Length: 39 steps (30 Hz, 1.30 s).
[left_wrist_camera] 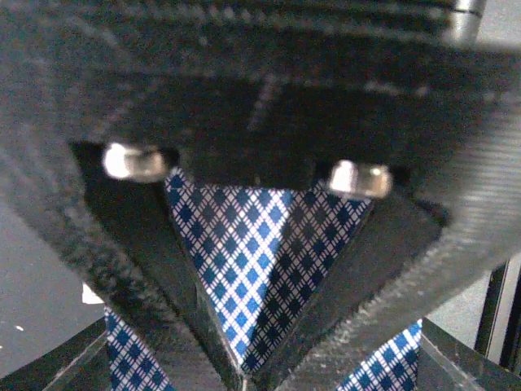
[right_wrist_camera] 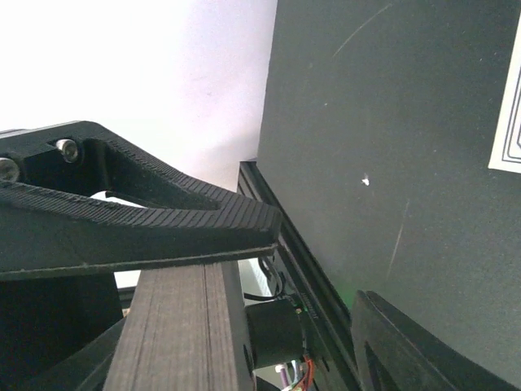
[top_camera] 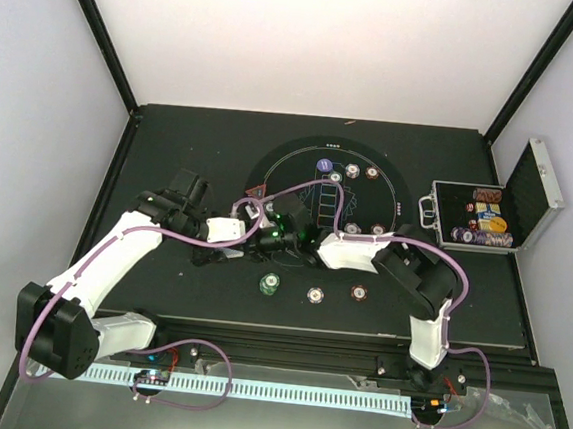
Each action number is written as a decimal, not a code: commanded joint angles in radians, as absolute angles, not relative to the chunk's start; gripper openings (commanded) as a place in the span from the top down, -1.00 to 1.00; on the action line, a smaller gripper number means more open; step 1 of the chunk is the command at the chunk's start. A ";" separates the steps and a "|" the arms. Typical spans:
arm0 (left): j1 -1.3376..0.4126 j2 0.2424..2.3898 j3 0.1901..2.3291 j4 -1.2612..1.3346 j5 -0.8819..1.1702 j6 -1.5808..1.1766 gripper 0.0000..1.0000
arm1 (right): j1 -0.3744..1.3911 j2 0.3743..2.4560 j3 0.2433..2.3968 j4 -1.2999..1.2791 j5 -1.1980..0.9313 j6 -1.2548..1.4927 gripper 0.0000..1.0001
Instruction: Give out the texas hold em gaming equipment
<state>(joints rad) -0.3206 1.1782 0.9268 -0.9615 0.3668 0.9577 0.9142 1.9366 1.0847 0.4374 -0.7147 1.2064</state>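
Note:
My left gripper (top_camera: 245,237) (left_wrist_camera: 240,375) is shut on a stack of playing cards (left_wrist_camera: 236,261) with blue diamond-patterned backs. My right gripper (top_camera: 283,229) (right_wrist_camera: 317,269) meets it over the mat's left side. Its jaws stand apart: the upper finger (right_wrist_camera: 163,224) lies on the stack's grey edge (right_wrist_camera: 179,326), while the lower finger (right_wrist_camera: 423,350) is clear of it. On the mat (top_camera: 302,156) lie a purple button (top_camera: 324,165), a white button (top_camera: 335,177), a red triangle marker (top_camera: 258,189) and several chips (top_camera: 372,171). Green (top_camera: 270,284), white (top_camera: 316,294) and brown-red (top_camera: 359,293) chips sit near the front.
An open silver case (top_camera: 482,217) holding chips stands at the right side of the black table (top_camera: 182,145). Purple cables loop over both arms. A rail (top_camera: 251,387) runs along the near edge.

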 commanded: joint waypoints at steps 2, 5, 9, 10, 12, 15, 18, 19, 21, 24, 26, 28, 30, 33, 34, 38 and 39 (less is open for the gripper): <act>-0.324 1.157 0.961 -0.976 0.392 0.959 0.97 | 0.891 1.952 1.020 0.485 -0.698 1.240 -0.14; -0.323 1.157 0.964 -0.976 0.388 0.959 0.97 | 0.876 1.921 0.999 0.377 -0.666 1.158 -0.09; -0.324 1.159 0.969 -0.976 0.387 0.957 0.97 | 0.862 1.886 0.987 0.252 -0.622 1.070 -0.05; -0.323 1.158 0.969 -0.975 0.385 0.956 0.97 | 0.859 1.879 0.984 0.234 -0.616 1.057 -0.04; -0.324 1.158 0.970 -0.977 0.384 0.956 0.97 | 0.854 1.867 0.971 0.217 -0.611 1.044 -0.02; -0.323 1.156 0.969 -0.977 0.378 0.956 0.97 | 0.848 1.849 0.951 0.213 -0.606 1.036 0.01; -0.324 1.154 0.967 -0.976 0.368 0.956 0.97 | 0.844 1.823 0.942 0.210 -0.605 1.033 0.05; -0.323 1.155 0.966 -0.974 0.364 0.956 0.97 | 0.843 1.811 0.941 0.203 -0.603 1.030 0.06; -0.323 1.157 0.965 -0.974 0.359 0.956 0.97 | 0.841 1.786 0.942 0.195 -0.597 1.026 0.09; -0.323 1.160 0.964 -0.973 0.360 0.951 0.97 | 0.837 1.756 0.956 0.179 -0.598 1.023 0.16; -0.323 1.164 0.962 -0.969 0.359 0.949 0.97 | 0.834 1.737 0.954 0.188 -0.605 1.032 0.25; -0.322 1.165 0.959 -0.968 0.356 0.948 0.97 | 0.830 1.714 0.953 0.193 -0.606 1.038 0.36; -0.322 1.167 0.954 -0.964 0.353 0.948 0.97 | 0.827 1.696 0.955 0.183 -0.604 1.033 0.44; -0.322 1.170 0.948 -0.962 0.348 0.947 0.97 | 0.823 1.675 0.955 0.156 -0.599 1.019 0.58; -0.322 1.170 0.948 -0.962 0.347 0.948 0.97 | 0.820 1.671 0.954 0.150 -0.598 1.015 0.62; -0.322 1.170 0.944 -0.962 0.341 0.948 0.97 | 0.804 1.654 0.952 0.113 -0.595 0.992 0.80; -0.322 1.172 0.944 -0.962 0.337 0.948 0.97 | 0.799 1.649 0.952 0.104 -0.595 0.985 0.83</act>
<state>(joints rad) -0.3222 1.1786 0.9268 -0.9779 0.3367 0.9569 0.8219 1.6730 0.9695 0.1860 -0.6292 1.0199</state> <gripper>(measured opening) 0.675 0.113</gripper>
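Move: The right hand goes for the top playing card on the deck, some 3 cm to its left, 2 cm back and just below its fingers. The left hand still holds that deck, whose middle is about 2 cm to its right. From the right hand, a green chip on the mat lies roughly 8 cm ahead and 4 cm right, the green chip stack some 10 cm back and 5 cm right, both about 10 cm lower. The right hand draws the top card about 7 cm rightward and slightly up, fingers closing; the left keeps the deck. ##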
